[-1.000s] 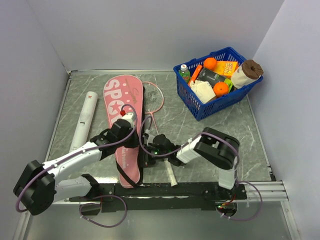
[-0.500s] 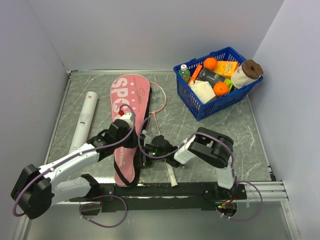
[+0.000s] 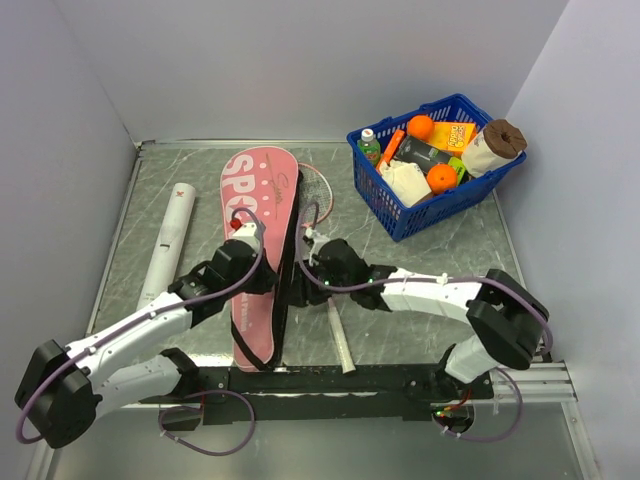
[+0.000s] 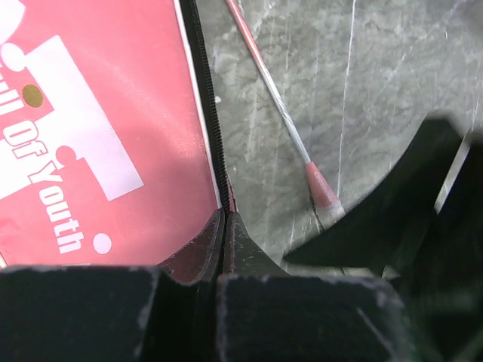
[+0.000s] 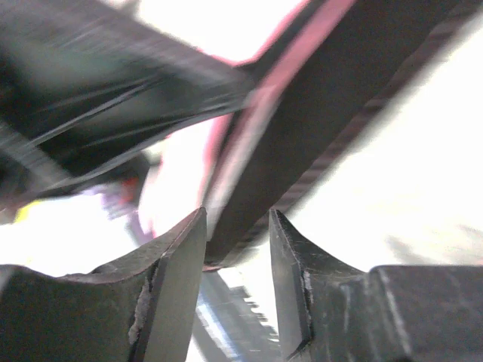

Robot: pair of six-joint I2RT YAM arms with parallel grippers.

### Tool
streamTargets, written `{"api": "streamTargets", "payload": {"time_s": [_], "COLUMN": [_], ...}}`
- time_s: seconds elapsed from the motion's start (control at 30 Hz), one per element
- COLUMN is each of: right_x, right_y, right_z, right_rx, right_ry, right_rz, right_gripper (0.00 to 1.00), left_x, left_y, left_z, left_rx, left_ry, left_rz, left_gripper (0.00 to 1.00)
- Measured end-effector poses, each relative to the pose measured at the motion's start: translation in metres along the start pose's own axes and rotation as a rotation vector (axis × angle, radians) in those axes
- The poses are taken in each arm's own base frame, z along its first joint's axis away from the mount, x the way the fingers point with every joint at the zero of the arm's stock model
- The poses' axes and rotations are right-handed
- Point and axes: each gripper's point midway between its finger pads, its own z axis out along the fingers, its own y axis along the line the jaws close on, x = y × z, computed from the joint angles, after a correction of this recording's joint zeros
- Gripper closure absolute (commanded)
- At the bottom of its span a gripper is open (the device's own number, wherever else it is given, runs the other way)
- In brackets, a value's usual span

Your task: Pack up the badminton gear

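The pink bag (image 3: pixel 252 215) lettered "SPO" lies lengthwise left of centre, its black strap (image 3: pixel 291 225) along its right side. My left gripper (image 3: pixel 275 288) is shut on the bag's zippered right edge (image 4: pixel 214 143); its jaws meet on the seam. My right gripper (image 3: pixel 303 268) reaches in from the right and stands open, with the bag's dark edge strip (image 5: pixel 317 113) running between its fingers. One pink racket (image 3: pixel 318 200) lies right of the bag, its shaft (image 4: pixel 272 105) and white handle (image 3: pixel 339 340) bare. The long white tube (image 3: pixel 168 240) lies at the left. No shuttlecock shows.
A blue basket (image 3: pixel 455 205) of groceries stands at the back right. Grey walls close in the table on the left, back and right. The black rail (image 3: pixel 330 380) with both arm bases runs along the near edge.
The right arm has unfolded and its gripper has moved away from me along the bag's right edge, its jaws widening. The bag has turned straighter and shifted right in the left gripper's hold.
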Motion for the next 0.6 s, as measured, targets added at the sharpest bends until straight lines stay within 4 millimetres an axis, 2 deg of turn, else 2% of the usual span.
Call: {"api": "streamTargets", "payload": {"time_s": [0.23, 0.3, 0.43, 0.6], "right_x": [-0.039, -0.050, -0.059, -0.057], "right_y": [-0.085, -0.107, -0.134, -0.158], "right_z": [-0.021, -0.021, -0.009, 0.009], "right_rx": [0.353, 0.436, 0.537, 0.613], "right_ry": [-0.030, -0.032, 0.002, 0.048], "right_rz": [-0.012, -0.011, -0.035, -0.050], "right_gripper": [0.52, 0.52, 0.52, 0.52], "left_x": [-0.011, -0.012, -0.016, -0.017], "left_y": [0.007, 0.008, 0.009, 0.011], "left_z": [-0.005, -0.006, -0.010, -0.013], "left_rx": [-0.041, -0.048, -0.051, -0.053], "left_ry": [-0.054, -0.061, -0.079, -0.095], "left_rz": [-0.006, -0.012, -0.030, -0.045], "left_gripper": [0.99, 0.99, 0.99, 0.99]}}
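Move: Ahead and to the right of the right hand lies the racket's shaft, about 12 cm forward, 8 cm to the right and some 11 cm lower. The racket handle sits roughly 8 cm back and 14 cm right of the same hand, and the pink bag's middle about 17 cm ahead and 12 cm to its left. From the left hand, which already pinches the bag's zipped edge, the shaft is some 8 cm ahead, 15 cm right and 12 cm below. Leaving the bag's open edge, the right hand swings forward some 13 cm and about 8 cm to the right, then sinks more steeply, 8 cm in all, to hover over the racket's shaft just beyond the handle. Its wrist turns some 35 degrees, tipping the fingers steeply down, still half open. The left hand keeps its pinch and eases the edge about 2 cm left and slightly up. ##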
